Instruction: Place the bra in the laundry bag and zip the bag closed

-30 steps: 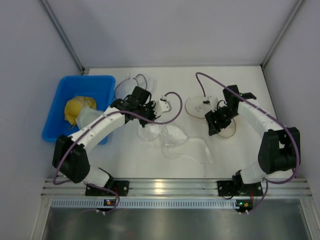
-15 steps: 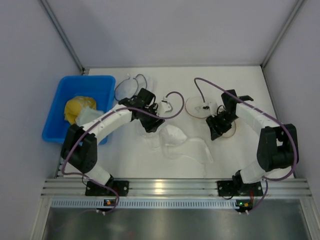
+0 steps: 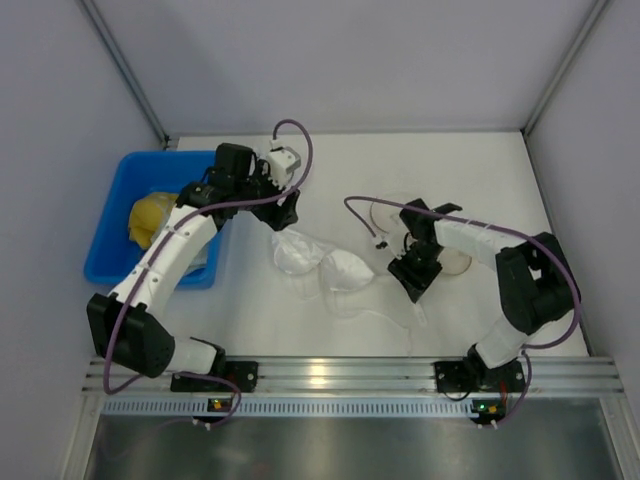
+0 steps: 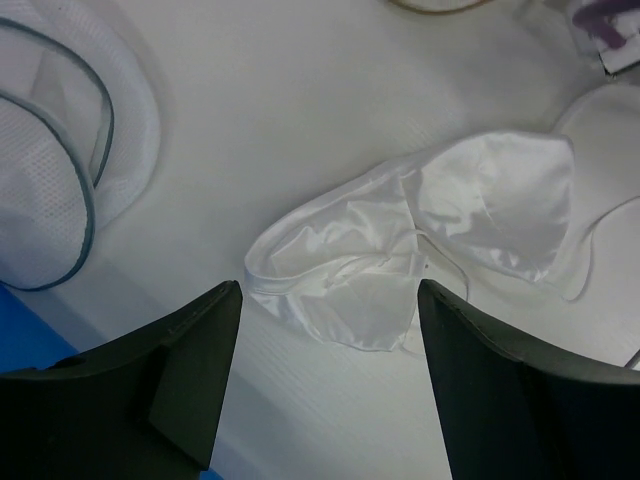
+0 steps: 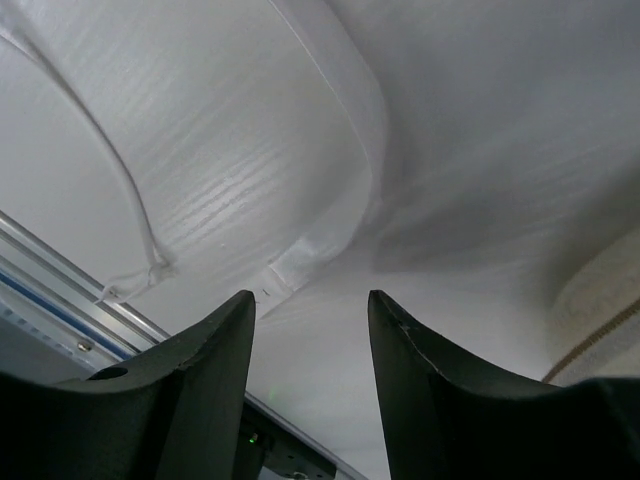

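Observation:
The white bra [image 3: 322,268] lies crumpled at mid-table, and its pale straps [image 3: 405,305] trail off to the right. In the left wrist view both cups of the bra [image 4: 440,225] lie just beyond my left gripper [image 4: 328,300], which is open and empty. From above, the left gripper [image 3: 287,210] hangs above the table, beyond the bra's left cup. My right gripper [image 3: 410,276] is open, low over the table beside the straps. A flat strap band [image 5: 335,215] lies just past the right gripper [image 5: 310,300]. The laundry bag [image 3: 458,262], tan-rimmed, is largely hidden under the right arm.
A blue bin [image 3: 205,170] at the left holds a yellow cloth bundle [image 3: 150,215]. A dark-rimmed mesh pouch [image 4: 45,190] lies beside the bin, under the left arm. The aluminium rail [image 3: 330,375] runs along the near edge, and grey walls enclose the table.
The left gripper opened, let the bra drop and drew back toward the far left. The right gripper slid toward the near edge, off the bag, nearer the bra's straps.

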### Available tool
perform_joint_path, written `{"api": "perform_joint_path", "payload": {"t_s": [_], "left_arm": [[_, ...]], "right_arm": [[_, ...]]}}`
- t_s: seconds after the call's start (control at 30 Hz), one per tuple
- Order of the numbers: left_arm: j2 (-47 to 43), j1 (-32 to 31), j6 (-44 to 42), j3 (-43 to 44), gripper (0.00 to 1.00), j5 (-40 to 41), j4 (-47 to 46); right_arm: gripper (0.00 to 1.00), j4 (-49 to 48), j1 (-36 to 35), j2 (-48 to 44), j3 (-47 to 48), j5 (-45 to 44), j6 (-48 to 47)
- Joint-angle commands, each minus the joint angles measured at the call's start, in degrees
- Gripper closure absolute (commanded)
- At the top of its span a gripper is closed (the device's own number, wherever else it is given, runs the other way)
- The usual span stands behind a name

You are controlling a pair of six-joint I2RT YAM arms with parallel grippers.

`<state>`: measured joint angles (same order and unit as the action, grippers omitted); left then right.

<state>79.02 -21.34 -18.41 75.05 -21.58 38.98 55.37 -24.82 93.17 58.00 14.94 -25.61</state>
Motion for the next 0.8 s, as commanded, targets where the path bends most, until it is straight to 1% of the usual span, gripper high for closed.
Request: {"api": "perform_joint_path", "payload": {"t_s": [0.0,0.1,0.17,0.2,0.27,0.3,0.33,0.37,0.5,0.57,0.67,0.77], "left_arm": [[-1.7,3.2,4.9,2.6,0.23,-4.3,-1.1],[-2.2,4.6,4.9,2.9,0.22,-5.1,-1.1],[-2.6,5.1,4.7,2.7,0.22,-5.6,-1.1],[-2.8,5.2,4.7,2.7,0.22,-5.6,-1.1],[-3.1,5.4,4.6,2.6,0.22,-5.5,-1.5],[-3.1,5.6,4.5,2.5,0.22,-5.7,-1.5],[-3.2,5.9,4.5,2.5,0.22,-5.7,-1.5],[-3.2,6.0,4.5,2.3,0.22,-5.7,-1.5],[-4.0,7.0,4.1,1.2,0.22,-6.1,-1.8],[-4.2,7.2,4.2,0.5,0.22,-6.1,-2.4],[-4.7,7.5,4.4,-0.5,0.22,-5.8,-3.2],[-4.8,7.6,4.5,-1.2,0.22,-5.6,-3.3]], "right_arm": [[0.49,-4.0,-3.5,2.1,-0.9,-5.6,2.7],[0.50,-5.4,-5.4,4.0,-1.4,-7.1,3.8],[0.54,-5.7,-6.6,5.0,-1.5,-7.8,4.2],[0.63,-5.8,-6.8,5.2,-1.6,-8.3,4.1],[0.75,-5.9,-7.1,5.8,-1.7,-10.4,4.0],[0.90,-5.3,-7.1,5.8,-1.7,-11.0,3.7],[0.97,-5.0,-7.1,5.5,-1.5,-11.5,3.5],[1.00,-4.6,-6.6,3.7,-1.4,-12.4,2.9],[1.00,-0.3,-3.1,-1.9,2.5,-14.1,0.4],[1.00,0.7,-2.5,-4.8,4.1,-14.7,-0.7],[1.00,2.0,-2.5,-6.2,7.3,-18.0,-3.1],[1.00,2.8,-2.6,-5.1,10.5,-19.8,-4.8]]}}
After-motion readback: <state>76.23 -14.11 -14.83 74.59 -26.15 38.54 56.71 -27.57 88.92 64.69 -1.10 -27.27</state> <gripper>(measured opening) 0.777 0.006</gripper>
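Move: The loose end of the bra's right side band lies almost right under my open right fingers, roughly 3 cm down and 1 cm back. The bra's right cup is about 14 cm to that hand's left and 6 cm farther out. The laundry bag's near half lies some 10 cm ahead of the hand and 6 cm to its right. From my raised left hand, the band end is about 26 cm right, 13 cm back and 22 cm down. I sink my right hand a couple of centimetres onto the band's loose end and shut the fingers on it. With it pinched, I lift about 7 cm and reach some 5 cm forward towards the laundry bag's near half, fingertips swinging forward about 15 degrees. My empty left hand stays open, drifting 3 cm left and 2 cm up, away from the bra. ##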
